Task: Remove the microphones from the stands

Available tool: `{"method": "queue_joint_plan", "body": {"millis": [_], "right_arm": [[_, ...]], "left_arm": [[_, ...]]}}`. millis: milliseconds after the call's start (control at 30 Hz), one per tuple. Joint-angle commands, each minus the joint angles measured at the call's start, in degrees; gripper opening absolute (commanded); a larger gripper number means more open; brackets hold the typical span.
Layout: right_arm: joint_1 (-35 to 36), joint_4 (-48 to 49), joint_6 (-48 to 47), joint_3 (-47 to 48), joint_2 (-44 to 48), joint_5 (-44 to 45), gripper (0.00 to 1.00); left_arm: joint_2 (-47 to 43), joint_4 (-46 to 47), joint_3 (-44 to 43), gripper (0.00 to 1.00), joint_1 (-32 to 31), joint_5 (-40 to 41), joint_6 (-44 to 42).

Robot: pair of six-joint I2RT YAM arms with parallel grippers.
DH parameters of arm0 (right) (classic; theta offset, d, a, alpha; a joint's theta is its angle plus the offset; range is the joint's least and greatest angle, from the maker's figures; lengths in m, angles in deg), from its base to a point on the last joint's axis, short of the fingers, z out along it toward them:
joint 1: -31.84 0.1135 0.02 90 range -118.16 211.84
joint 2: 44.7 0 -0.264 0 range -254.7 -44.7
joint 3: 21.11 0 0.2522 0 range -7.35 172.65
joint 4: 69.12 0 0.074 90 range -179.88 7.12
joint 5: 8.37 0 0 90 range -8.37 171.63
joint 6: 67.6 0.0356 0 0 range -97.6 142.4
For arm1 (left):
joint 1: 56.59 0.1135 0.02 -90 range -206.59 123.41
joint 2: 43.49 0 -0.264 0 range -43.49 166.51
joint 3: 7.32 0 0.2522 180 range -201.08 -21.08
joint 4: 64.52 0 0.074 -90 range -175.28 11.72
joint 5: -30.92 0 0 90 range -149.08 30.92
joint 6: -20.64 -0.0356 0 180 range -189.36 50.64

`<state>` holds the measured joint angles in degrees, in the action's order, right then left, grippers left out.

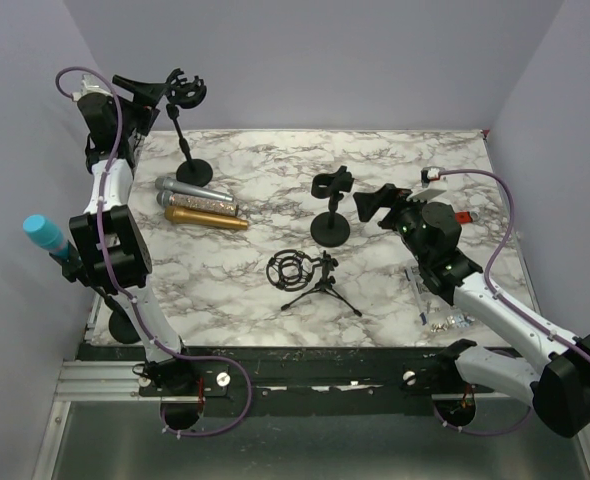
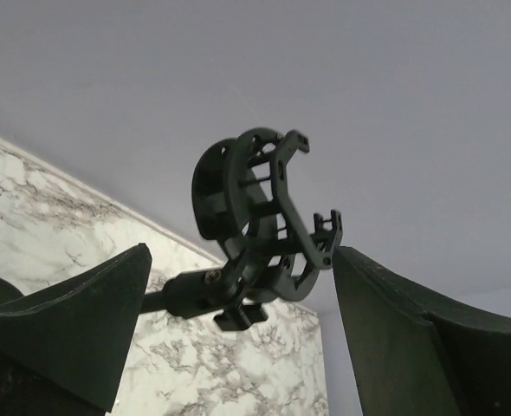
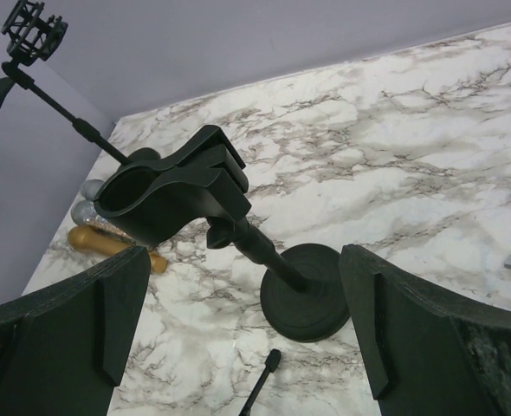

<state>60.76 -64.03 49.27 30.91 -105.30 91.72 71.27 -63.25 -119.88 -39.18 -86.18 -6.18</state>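
Three microphones lie on the marble table, two silver (image 1: 187, 189) and one gold (image 1: 207, 216); the gold one also shows in the right wrist view (image 3: 95, 242). A tall stand (image 1: 184, 135) with an empty black shock mount (image 1: 186, 90) stands at the back left. My left gripper (image 1: 158, 92) is open beside that mount (image 2: 255, 217), with its fingers on either side and touching nothing (image 2: 242, 260). A short round-base stand (image 1: 331, 228) carries an empty clip (image 3: 164, 195). My right gripper (image 1: 368, 203) is open and empty just right of it (image 3: 242, 251).
A small tripod stand with a ring mount (image 1: 305, 272) stands upright in the front middle. Small packets (image 1: 437, 318) lie at the front right. A white and red item (image 1: 435, 176) lies at the back right. A light blue cylinder (image 1: 45, 236) sits by the left arm.
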Motion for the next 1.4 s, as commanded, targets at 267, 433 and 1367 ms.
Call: {"method": "queue_joint_plan", "body": {"millis": [267, 433, 1367], "right_arm": [[0.3, 1.5, -0.6, 0.7, -0.8, 1.0, 1.00], [0.3, 1.5, -0.6, 0.7, -0.9, 0.9, 1.00], [0.3, 1.9, -0.9, 0.7, -2.1, 1.5, 1.00]], "left_arm": [[1.2, 3.3, 4.1, 0.75, 0.3, -4.3, 0.6], [1.3, 3.6, 5.9, 0.68, 0.3, -3.8, 0.1], [5.4, -16.0, 10.2, 0.60, -0.6, 4.5, -14.9]]}}
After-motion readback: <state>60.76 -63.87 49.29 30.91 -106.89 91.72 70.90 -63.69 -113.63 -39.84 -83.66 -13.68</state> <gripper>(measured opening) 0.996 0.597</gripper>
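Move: The black cage on the far-left stand is just beyond the left fingertips, roughly 3 cm ahead, 5 cm to the right and nearly level. The silver microphone lies on the table some 6 cm back and 7 cm right of the left hand, about 30 cm below; the gold microphone is 14 cm back and 9 cm right, equally low. From the right hand the cage is about 25 cm ahead, 43 cm left and 8 cm higher. Lower the left gripper about 5 cm beside the cage, quickly at first, then almost pausing, drawing the empty fingers in from nearly wide open to a little over half. Sink a last centimetre while rolling the hand's left side up by some 5 to 10 degrees, bringing one fingertip right up at the joint under the cage without gripping it. ##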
